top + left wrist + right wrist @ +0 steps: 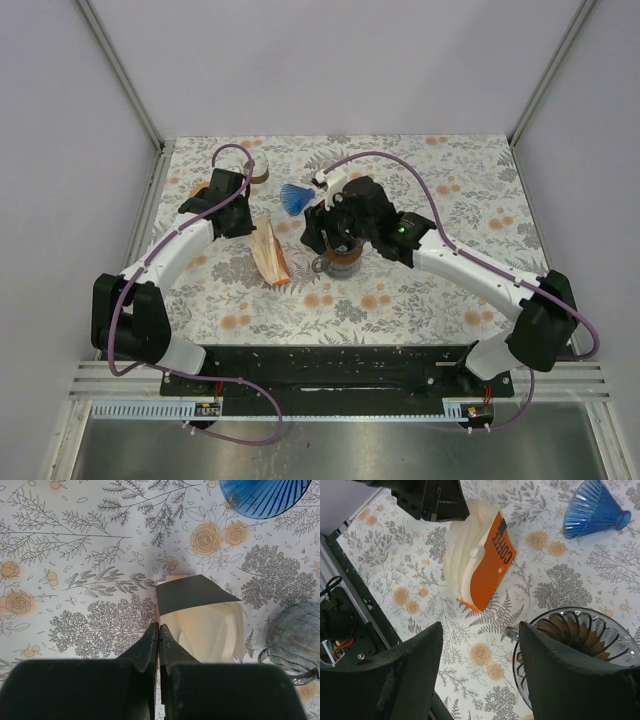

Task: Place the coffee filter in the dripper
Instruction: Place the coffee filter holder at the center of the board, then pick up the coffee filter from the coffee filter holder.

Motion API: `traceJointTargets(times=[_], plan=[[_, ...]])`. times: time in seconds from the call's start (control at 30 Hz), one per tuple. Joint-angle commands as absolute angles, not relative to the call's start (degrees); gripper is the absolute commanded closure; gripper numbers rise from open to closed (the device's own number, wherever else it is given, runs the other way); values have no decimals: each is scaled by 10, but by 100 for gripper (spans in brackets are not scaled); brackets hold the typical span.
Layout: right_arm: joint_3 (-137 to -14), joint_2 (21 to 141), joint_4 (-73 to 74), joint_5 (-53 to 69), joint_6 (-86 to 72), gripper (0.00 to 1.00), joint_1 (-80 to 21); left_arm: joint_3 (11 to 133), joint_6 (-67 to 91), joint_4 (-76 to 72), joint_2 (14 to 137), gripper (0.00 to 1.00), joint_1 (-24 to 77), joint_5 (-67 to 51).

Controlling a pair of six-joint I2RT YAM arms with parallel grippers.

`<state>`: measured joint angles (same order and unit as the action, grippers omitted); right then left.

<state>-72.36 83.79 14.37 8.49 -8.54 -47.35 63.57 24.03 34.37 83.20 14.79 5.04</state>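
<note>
A stack of cream coffee filters (pixel 460 555) lies in an opened orange pack (pixel 490 565) on the floral table (pixel 440 290). The pack (pixel 270 255) is left of centre in the top view. My left gripper (pixel 159 630) is shut, its tips at the stack's (pixel 210 630) left edge beside a dark flap (pixel 195 592); nothing visible sits between its jaws. A clear glass dripper (pixel 585 640) with dark ribs stands under my right gripper (pixel 480 650), which is open. One finger overlaps the dripper's rim; the other is over bare table. A blue dripper (pixel 592 507) lies on its side behind.
The blue dripper (pixel 295 197) lies between the two wrists in the top view, with a brown round object (pixel 258 172) behind the left wrist. White walls close in the table on three sides. A black rail (pixel 330 365) runs along the near edge.
</note>
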Motion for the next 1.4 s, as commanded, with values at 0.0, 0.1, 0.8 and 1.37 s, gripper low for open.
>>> traceJointTargets(times=[0.0,0.1,0.8,1.37], plan=[[-745,861,117,65,-74,31,-494,636,252,310,836,97,147,62],[-753,875,116,62,-72,31,-504,642,247,314,835,89,147,66],[-872,1011,144,14,-44,63,-573,741,142,358,764,18,97,33],[-1043,1176,214,-9,-5,69,-579,650,94,304,721,16,-30,-51]])
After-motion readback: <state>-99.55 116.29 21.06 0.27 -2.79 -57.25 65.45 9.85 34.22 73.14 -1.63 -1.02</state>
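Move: The filter pack, still pinched along its upper edge by the left fingers, has its middle about 4 cm to the left hand's right, 3 cm back and 6 cm below. From the right hand it lies some 12 cm to the left, 3 cm ahead and 15 cm lower. The blue cone is about 15 cm farther out than the pack and 7 cm to its right. The glass dripper on the carafe stands roughly 6 cm to the right hand's right, 2 cm ahead, 12 cm below. Staying in place at first, the left hand opens wide and lets go of the filter pack, then rises and swings about 9 cm left, clear of it, sinking a little at the end. Meanwhile the right hand travels leftward and down, away from over the dripper towards the pack's near side, some 12 cm left and 9 cm lower, tipping its fingers about 15 degrees further down and narrowing its gap by over half; contact with the pack can't be made out. ##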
